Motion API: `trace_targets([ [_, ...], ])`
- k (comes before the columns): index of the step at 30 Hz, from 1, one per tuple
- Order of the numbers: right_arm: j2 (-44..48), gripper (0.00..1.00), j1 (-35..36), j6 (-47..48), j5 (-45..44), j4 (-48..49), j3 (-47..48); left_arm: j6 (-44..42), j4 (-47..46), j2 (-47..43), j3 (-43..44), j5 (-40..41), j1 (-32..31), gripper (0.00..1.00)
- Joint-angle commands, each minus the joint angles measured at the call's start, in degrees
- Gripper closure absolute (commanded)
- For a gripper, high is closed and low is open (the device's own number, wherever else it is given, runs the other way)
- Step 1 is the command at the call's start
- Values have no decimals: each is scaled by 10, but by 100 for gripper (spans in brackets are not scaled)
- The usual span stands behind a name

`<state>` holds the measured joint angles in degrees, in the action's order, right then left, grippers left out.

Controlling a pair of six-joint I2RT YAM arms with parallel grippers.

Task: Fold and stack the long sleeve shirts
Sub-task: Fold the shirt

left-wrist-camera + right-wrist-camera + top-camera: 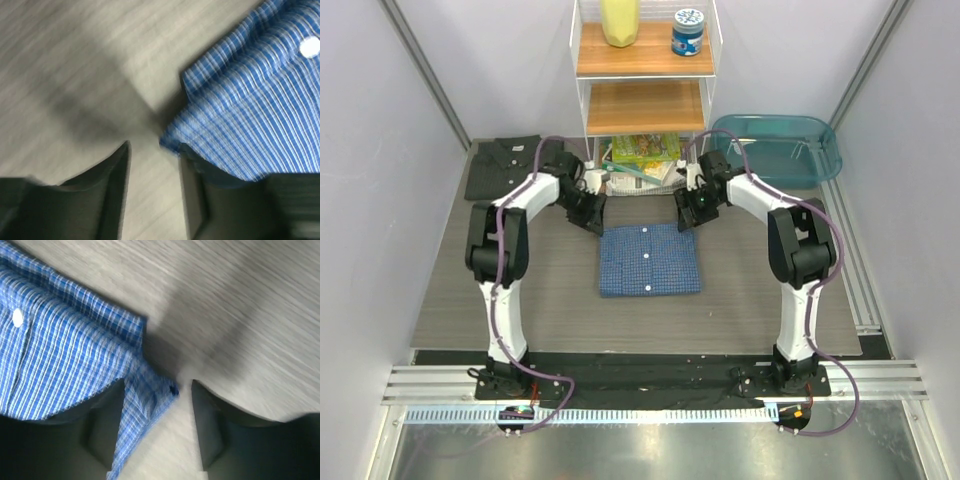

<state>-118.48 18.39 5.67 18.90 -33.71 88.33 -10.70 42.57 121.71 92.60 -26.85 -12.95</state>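
Observation:
The blue check shirt [649, 259] lies folded into a square on the table's middle, buttons up. The dark charcoal shirt [510, 167] lies folded at the far left. My left gripper [595, 220] is open just above the blue shirt's far left corner; in the left wrist view [154, 165] the corner [240, 115] lies by the right finger, with bare table between the fingers. My right gripper [686, 216] is open at the far right corner; in the right wrist view [157, 405] a loose flap of blue cloth [145, 400] lies between the open fingers.
A white shelf unit [642, 90] with a yellow object and a blue jar stands at the back, with packets under it [645, 155]. A teal plastic tub [780, 148] sits at the back right. The table's right edge has a metal rail [860, 280].

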Motion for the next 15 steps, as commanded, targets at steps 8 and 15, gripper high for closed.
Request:
trace_targets([
  [8,323,0,-15,-3,51,-74,3,23,-64,-437,-152,-82,28,0],
  [15,293,0,-14,-125,346,-38,-66,157,-191,-522,-291,-236,0,0],
])
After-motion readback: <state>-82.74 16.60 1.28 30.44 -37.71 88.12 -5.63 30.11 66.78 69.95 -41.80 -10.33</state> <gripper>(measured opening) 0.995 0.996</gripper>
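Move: The folded blue shirt's middle lies about 8 cm back and 11 cm to the right of my left hand, just below the fingertips, which are at its far left corner. From my right hand, at the far right corner, it lies some 8 cm back and 9 cm to the left. The magazine basket stands about 15 cm ahead and 10 cm right of my left hand; the folded dark shirt is some 16 cm ahead and 20 cm to the left of that hand. I lift both half-open hands away from the shirt's far corners, rising together quickly by about 26 cm while the fingers go on spreading until wide open. My left hand also draws back some 11 cm, my right only about 6 cm; both wrists tip the fingers up and outward from pointing down, the left one more strongly. ##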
